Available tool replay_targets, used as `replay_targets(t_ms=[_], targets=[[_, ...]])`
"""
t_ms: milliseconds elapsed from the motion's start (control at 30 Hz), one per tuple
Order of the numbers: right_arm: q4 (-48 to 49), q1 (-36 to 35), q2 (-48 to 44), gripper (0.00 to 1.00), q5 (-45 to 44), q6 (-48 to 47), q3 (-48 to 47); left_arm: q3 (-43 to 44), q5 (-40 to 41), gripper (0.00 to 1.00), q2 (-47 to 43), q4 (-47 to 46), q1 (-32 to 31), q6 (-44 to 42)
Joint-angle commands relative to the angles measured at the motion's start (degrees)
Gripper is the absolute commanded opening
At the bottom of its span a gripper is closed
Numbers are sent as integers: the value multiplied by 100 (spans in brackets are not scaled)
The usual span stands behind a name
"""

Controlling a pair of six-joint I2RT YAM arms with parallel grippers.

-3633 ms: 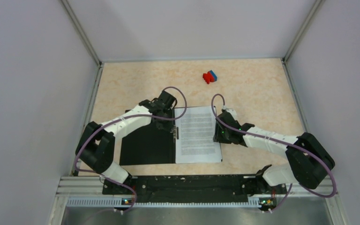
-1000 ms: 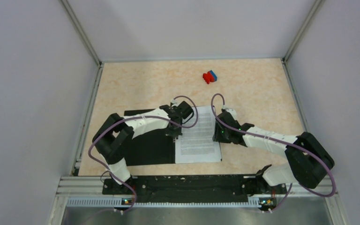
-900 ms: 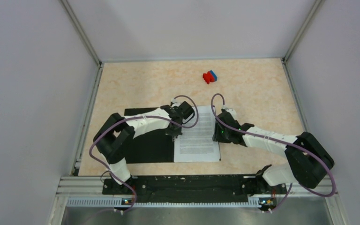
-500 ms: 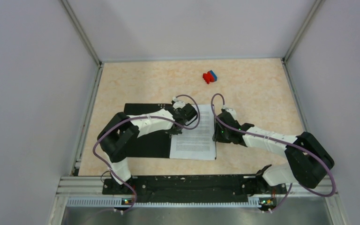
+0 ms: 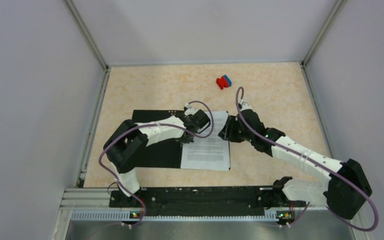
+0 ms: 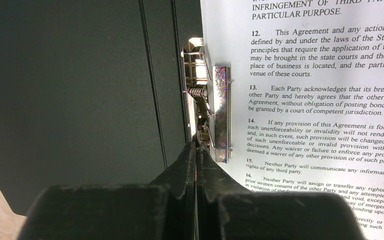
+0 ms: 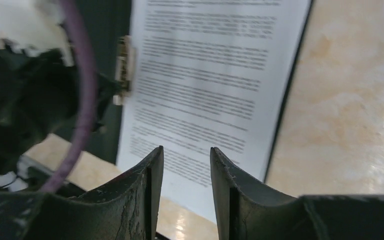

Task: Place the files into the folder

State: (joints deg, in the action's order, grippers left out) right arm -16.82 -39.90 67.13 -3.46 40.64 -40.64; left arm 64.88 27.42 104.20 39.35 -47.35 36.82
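Note:
The folder point(image 5: 152, 150) lies open on the table, black inside up. The files point(image 5: 206, 147), white sheets of printed text, lie on its right half beside the metal clip point(image 6: 215, 115) at the spine. My left gripper point(image 5: 186, 140) is shut, and in the left wrist view its tips point(image 6: 196, 145) touch the clip's near end, with the black folder point(image 6: 80, 100) to the left and the files point(image 6: 320, 100) to the right. My right gripper point(image 5: 225, 134) hovers open above the files' right edge. The right wrist view shows its gripper point(image 7: 186, 150) empty over the files point(image 7: 205, 75).
A small red-and-blue object point(image 5: 224, 81) sits on the far part of the beige table point(image 5: 270, 100). Grey walls enclose the table on three sides. A narrow black folder edge point(image 7: 290, 85) shows past the sheets' right side.
The folder and files have slid a little to the left with my left gripper. My right arm has lifted off the sheets' right edge and swung up toward their far right corner.

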Motion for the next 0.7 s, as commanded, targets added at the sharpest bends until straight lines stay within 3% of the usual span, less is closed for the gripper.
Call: replay_targets(t_ms=[0,167,233,433,667], targets=[[1302,-77,-281,40,1082,409,184,-564,-1403,0,666,-334,218,-3],[3530,-259,104,40,1804,1117,959,-698,-2144,0,462,-565,479,-140],[3787,-339,255,40,1818,1206,1035,-798,-2575,0,358,-738,632,-188],[3890,-727,560,39,1386,1201,988,-689,-2491,0,326,-560,718,-370],[4839,-1351,1885,36,1139,1298,708,-560,-2564,0,434,-439,732,-494]])
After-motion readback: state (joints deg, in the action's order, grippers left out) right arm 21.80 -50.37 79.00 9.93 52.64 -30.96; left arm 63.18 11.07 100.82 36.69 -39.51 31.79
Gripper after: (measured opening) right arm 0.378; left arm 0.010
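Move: The folder's clip has its middle about 16 cm to the right gripper's left, some 5 cm ahead and 9 cm below. The files lie below that gripper too, centred roughly 7 cm to its left and 3 cm ahead. The left gripper is already at the clip's lever, with the clip's middle about 3 cm ahead and 1 cm right; the black cover is centred around 11 cm to its left and 2 cm ahead. Keep the left gripper's shut fingertips on the clip's lever, tipping its wrist about 15 degrees so they point straighter down. Meanwhile swing the right gripper about 12 cm left over the files towards the clip, rising slightly and sinking back while easing some 4 cm back, and turn its half-open fingers to point more to the left. ##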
